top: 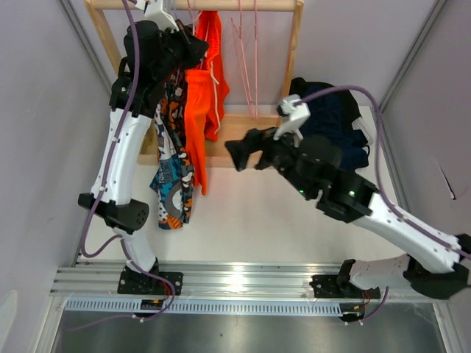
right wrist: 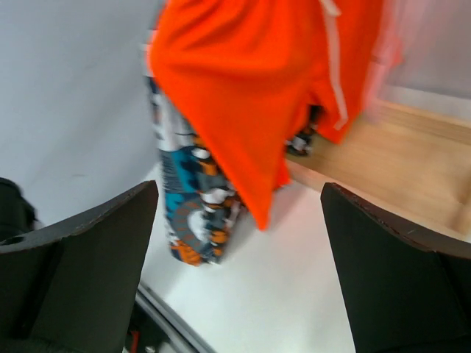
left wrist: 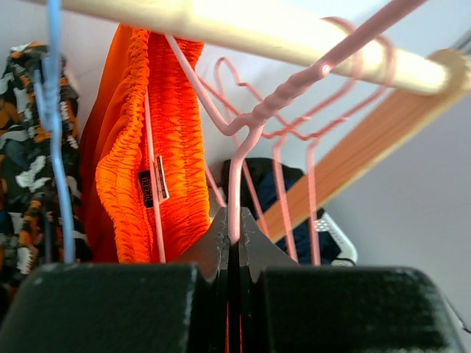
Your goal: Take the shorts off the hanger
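Note:
My left gripper (top: 194,45) is up at the wooden rod (top: 221,4), shut on the wire of a pink hanger (left wrist: 235,193) that carries the bright orange shorts (top: 204,95). In the left wrist view the jaws (left wrist: 235,234) pinch that wire, with the orange shorts (left wrist: 151,147) just left of it. Camouflage shorts (left wrist: 22,162) hang further left on a blue hanger (left wrist: 60,162). Teal-orange-white graphic shorts (top: 174,180) hang below. My right gripper (top: 240,152) is open and empty, facing the orange shorts (right wrist: 250,73) and graphic shorts (right wrist: 195,209). Black and navy shorts (top: 335,118) lie piled at right.
Several empty pink hangers (top: 248,66) hang on the rod right of the orange shorts. The wooden rack's base board (top: 235,140) lies behind my right gripper. The rack's right post (top: 294,51) stands beside the dark pile. Grey walls close in both sides.

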You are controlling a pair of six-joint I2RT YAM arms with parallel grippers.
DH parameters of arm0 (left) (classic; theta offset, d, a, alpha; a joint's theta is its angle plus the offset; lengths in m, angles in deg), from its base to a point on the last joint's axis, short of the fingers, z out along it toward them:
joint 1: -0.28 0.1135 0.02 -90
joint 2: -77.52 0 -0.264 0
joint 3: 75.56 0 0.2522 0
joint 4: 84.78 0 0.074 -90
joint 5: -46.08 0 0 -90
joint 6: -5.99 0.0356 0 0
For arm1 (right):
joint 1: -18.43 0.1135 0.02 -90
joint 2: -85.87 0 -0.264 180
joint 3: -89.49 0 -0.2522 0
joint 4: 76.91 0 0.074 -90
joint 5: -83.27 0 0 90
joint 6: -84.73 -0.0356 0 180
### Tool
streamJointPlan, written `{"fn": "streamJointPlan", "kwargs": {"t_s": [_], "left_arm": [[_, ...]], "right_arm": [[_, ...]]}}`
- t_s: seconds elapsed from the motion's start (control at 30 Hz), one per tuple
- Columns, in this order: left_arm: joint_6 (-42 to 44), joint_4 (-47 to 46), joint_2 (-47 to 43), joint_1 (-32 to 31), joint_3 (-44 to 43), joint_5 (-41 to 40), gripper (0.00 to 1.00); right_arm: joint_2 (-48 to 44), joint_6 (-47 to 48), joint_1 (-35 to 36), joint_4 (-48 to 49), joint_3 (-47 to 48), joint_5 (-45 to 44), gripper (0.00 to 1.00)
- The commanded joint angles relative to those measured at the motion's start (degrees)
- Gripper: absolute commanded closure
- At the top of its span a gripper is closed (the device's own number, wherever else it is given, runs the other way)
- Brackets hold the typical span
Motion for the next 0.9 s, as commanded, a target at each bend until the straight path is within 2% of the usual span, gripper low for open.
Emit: {"fn": "streamJointPlan", "kwargs": {"t_s": [0.0, 0.17, 0.37, 0.43, 0.53, 0.57, 0.63, 0.67, 0.87], "left_arm": [[-1.6, -6.0, -5.9, -2.8, -0.4, 1.0, 1.00], [-0.5, -7.4, -10.9, -8.2, 6.7, -2.1, 1.00], [-2.4, -8.2, -14.8, -11.4, 10.5, -2.4, 1.00], [-2.7, -8.9, -15.9, -11.9, 11.7, -2.4, 1.00], [-2.5, -8.5, -16.7, -12.0, 11.6, -2.9, 1.00], [-2.3, -8.1, -16.7, -12.1, 11.1, -3.0, 1.00], [-1.8, -7.5, -16.8, -12.1, 10.4, -3.6, 1.00], [-1.1, -7.2, -16.7, -12.1, 9.5, -4.2, 1.00], [1.4, -6.1, -15.2, -12.0, 4.8, -8.2, 1.00]], "right_arm": [[7.2, 1.2, 3.5, 5.5, 7.5, -2.4, 0.01], [16.8, -0.2, 5.3, 9.0, 12.6, -0.8, 0.01], [20.7, 0.1, 5.3, 11.5, 13.5, -3.0, 0.00], [21.5, 0.1, 5.2, 11.3, 13.4, -4.0, 0.04], [20.9, -0.9, 5.3, 10.8, 11.6, -4.4, 0.35], [20.5, -1.7, 5.4, 10.5, 10.6, -5.0, 0.65], [18.6, -2.9, 6.6, 10.1, 7.3, -6.3, 0.92], [16.9, -3.8, 7.4, 9.8, 6.0, -7.2, 1.00], [12.2, -9.5, 17.7, 7.9, -5.0, -14.1, 1.00]]}}
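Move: The left fingers already pinch one arm of the pink hanger. The middle of the orange shorts lies about 7 cm ahead of them and some 15 cm below, hardly off to either side, and the empty pink hangers hang roughly 8 cm ahead, 12 cm to the right and 5 cm lower. From the open right gripper the orange shorts are about 10 cm ahead, 12 cm left and slightly below; the patterned shorts hang some 8 cm farther left of them. Sweep the open right gripper left about 12 cm towards the hanging orange shorts, sinking some 5 cm, then shut it so that it pinches the cloth of a leg, and start drawing back. Meanwhile keep the left grip on the hanger arm and pull it back about 10 cm and to the right, away from the rail, turning slightly clockwise. ##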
